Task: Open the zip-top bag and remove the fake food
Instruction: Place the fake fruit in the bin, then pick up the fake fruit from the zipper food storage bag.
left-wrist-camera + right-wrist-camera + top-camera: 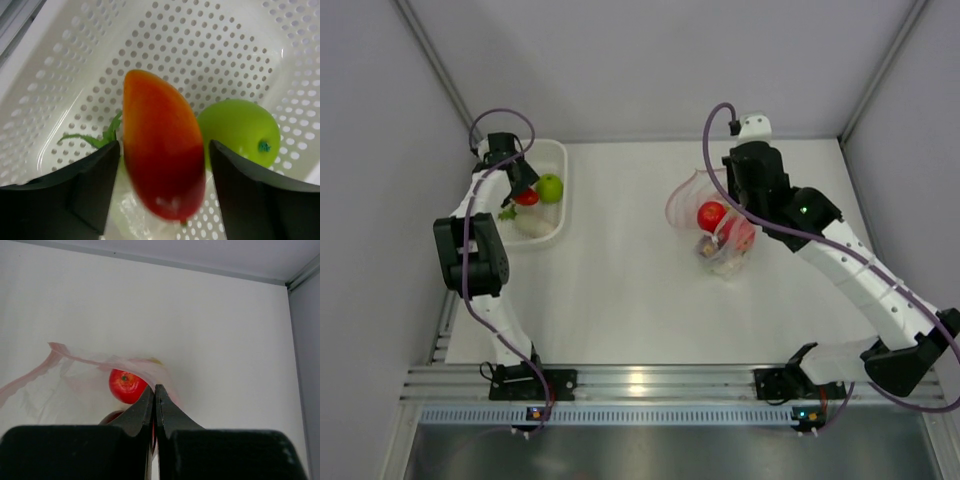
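My left gripper (523,185) hangs over the white perforated basket (563,160), and in the left wrist view its jaws (165,145) stand open. An orange-red fruit (160,150) sits blurred between the fingers, with a gap on each side. Below lie a green fruit (240,127) and green leaves (107,136). My right gripper (154,387) is shut on the pinkish edge of the zip-top bag (75,375) and holds its mouth up. A red fruit (126,385) and other fake food lie inside the bag (705,215) at mid table.
From above, the basket at the far left holds a green fruit (550,187), a red one (527,197) and a white radish (532,222). Grey walls close in the table on three sides.
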Available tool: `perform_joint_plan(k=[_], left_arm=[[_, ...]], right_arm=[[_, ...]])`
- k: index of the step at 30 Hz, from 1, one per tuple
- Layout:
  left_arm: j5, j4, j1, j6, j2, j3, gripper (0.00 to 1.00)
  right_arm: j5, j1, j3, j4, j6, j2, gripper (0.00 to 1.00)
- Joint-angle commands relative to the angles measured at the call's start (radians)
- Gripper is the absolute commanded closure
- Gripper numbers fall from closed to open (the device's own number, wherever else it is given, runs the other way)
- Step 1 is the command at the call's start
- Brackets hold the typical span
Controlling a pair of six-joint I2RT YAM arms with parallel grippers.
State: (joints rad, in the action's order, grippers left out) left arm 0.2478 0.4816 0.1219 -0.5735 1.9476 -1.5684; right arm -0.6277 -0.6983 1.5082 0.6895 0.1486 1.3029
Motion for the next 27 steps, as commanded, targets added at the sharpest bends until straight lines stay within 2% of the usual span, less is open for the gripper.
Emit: perform_joint_plan(k=[1, 5, 8, 13, 20, 25, 27], left_arm=[[-0.018, -0.037, 0.009, 0.020, 0.036, -0.088, 0.16], [-0.019, -0.034, 0.009, 0.023, 0.036, -0.087, 0.06], [-0.039, -0.034, 0.009, 0.021, 0.013, -0.085, 0.07], [-0.103, -0.034, 0.007, 0.011, -0.111, -0.044, 0.07], [-0.367, -0.035, -0.005, 0.049, -0.340, 0.045, 0.06], [-0.485, -0.034, -0.099, 0.087, -0.467, 0.125, 0.03], [-0.475, -0.031, -0.195, 0.103, -0.518, 0.143, 0.03]], right_arm=[[0.022, 0.006, 0.049, -0.028, -0.009, -0.056, 1.00], [0.054, 0.006, 0.055, -0.030, 0.000, -0.054, 1.00], [0.082, 0.006, 0.066, -0.027, 0.005, -0.053, 1.00], [0.109, 0.006, 0.070, -0.027, 0.031, -0.047, 1.00], [0.125, 0.000, 0.072, -0.028, 0.054, -0.028, 1.00], [0.134, 0.000, 0.058, -0.045, 0.074, -0.019, 1.00], [0.144, -0.001, 0.049, -0.054, 0.088, -0.019, 1.00]])
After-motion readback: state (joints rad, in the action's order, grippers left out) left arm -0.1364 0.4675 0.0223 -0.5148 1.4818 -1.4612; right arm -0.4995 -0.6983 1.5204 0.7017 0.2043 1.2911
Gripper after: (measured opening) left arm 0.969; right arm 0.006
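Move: The red-orange fake fruit is between the left fingertips, about 2 cm below that hand, already inside the bin; the green apple lies some 8 cm to the right and 2 cm farther out, 4 cm below. A white vegetable is roughly 7 cm back and 3 cm right of that hand, 6 cm below. From the right hand, which pinches the bag's lip, the fruit lies about 50 cm left, 15 cm ahead and 24 cm lower. The left fingers, already loosening, spread almost fully to let go of the red-orange fruit in the bin as the hand eases barely a centimetre forward and pauses; then the hand climbs quickly some 17 cm, swinging about 12 cm right over the apple's side of the bin towards the bag and drawing back a little, its fingers tipping up and turning clockwise by 20 to 25 degrees. The right hand keeps its shut grip on the bag's lip and drifts about 2 cm left, turning slightly counter-clockwise. ##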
